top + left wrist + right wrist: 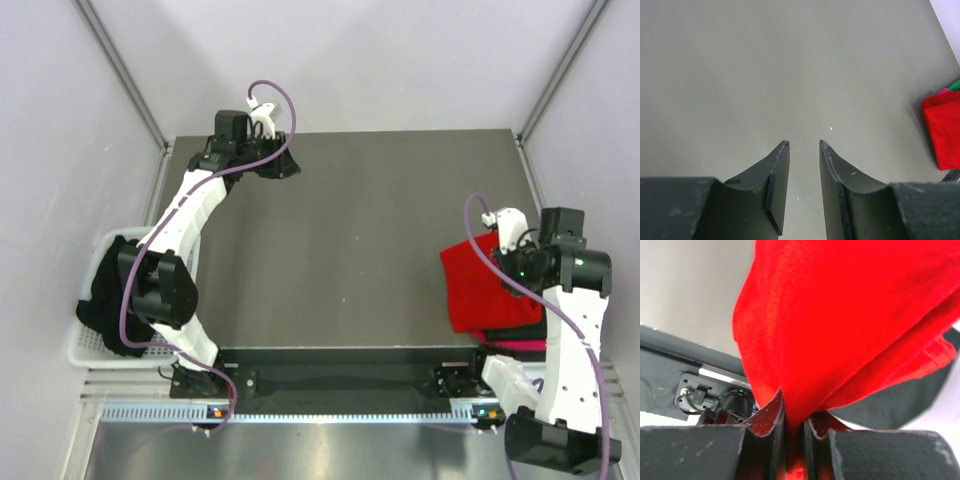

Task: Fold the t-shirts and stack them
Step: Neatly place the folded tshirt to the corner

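A folded bright red t-shirt (480, 290) is at the table's right edge, on top of a pinkish-red t-shirt (516, 344). My right gripper (499, 262) is shut on a fold of the red t-shirt (840, 315); in the right wrist view the cloth is pinched between the jaws of that gripper (794, 412) and fans out above them. Black t-shirts (105, 300) are heaped in the basket on the left. My left gripper (280, 168) hovers over the table's far left corner. It is the open gripper (804, 144) in the left wrist view, with only bare table between its fingers.
A white mesh basket (85, 350) stands off the table's left edge beside the left arm. In the left wrist view the red t-shirt (942, 125) shows at the far right, with a green scrap (955, 85) behind it. The dark table (360, 250) spans the middle.
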You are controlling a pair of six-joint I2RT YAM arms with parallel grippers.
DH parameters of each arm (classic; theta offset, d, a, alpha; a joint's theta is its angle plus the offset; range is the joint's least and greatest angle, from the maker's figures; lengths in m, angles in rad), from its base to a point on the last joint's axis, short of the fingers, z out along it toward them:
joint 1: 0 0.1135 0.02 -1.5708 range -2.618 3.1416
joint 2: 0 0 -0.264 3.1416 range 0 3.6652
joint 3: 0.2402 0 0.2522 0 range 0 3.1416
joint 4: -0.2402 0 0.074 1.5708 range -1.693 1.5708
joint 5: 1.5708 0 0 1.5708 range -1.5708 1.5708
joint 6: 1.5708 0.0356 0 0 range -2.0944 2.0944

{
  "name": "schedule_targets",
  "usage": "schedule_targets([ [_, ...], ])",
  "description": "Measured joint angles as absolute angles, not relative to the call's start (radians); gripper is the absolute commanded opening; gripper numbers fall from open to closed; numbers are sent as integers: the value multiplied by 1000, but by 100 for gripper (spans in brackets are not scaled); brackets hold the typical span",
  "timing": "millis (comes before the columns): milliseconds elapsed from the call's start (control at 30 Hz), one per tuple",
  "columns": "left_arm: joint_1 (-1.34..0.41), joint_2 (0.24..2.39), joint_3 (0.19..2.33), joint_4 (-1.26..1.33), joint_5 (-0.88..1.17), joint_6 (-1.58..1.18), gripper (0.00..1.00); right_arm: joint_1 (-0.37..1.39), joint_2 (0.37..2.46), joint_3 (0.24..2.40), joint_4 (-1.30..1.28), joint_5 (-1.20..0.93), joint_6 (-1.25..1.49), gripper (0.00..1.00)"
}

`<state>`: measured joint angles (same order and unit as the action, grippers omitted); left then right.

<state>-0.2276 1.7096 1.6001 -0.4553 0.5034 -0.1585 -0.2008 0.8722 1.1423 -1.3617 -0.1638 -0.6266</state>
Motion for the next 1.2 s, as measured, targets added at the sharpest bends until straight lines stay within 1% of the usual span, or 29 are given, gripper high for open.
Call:
schedule_targets([
  [200,-228,1710,1600,-455,503,-159,36,-373,882,1195,-1368,-174,-672,0],
  [400,-228,1710,1600,-455,503,-158,36,-600,934,1233,-1373,-233,-790,0],
  [467,-228,1710,1600,-455,503,-158,36,-649,949,1244,-1372,-239,-822,0],
  [700,-228,1710,1600,-455,500,-158,36,-765,991,1246,-1374,-273,-910,0],
  [867,-228,1710,1600,-454,499,-158,36,-863,1089,1246,-1372,-293,-947,0],
  [1200,-228,1710,1594,-450,495,-158,36,-887,1243,1244,-1346,-293,-925,0],
])
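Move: The right hand already pinches the folded red t-shirt. The corner stack it is bound for, a black folded shirt on top of pink ones, lies about 10 cm to its right, some 2 cm nearer the base and 11 cm below. The side wall is roughly 21 cm to the right, level with the hand; the table's near edge is about 13 cm back. From the idle left hand the stack is some 50 cm right, 31 cm back and 16 cm below. Keeping its pinch on the red t-shirt's edge, the right hand carries it about 12 cm to the right over the corner stack. It first lifts some 2 cm as it goes, then sinks about 5 cm over the last stretch, easing off sideways. The hand turns about 20 degrees clockwise, and the fingers stay shut. ##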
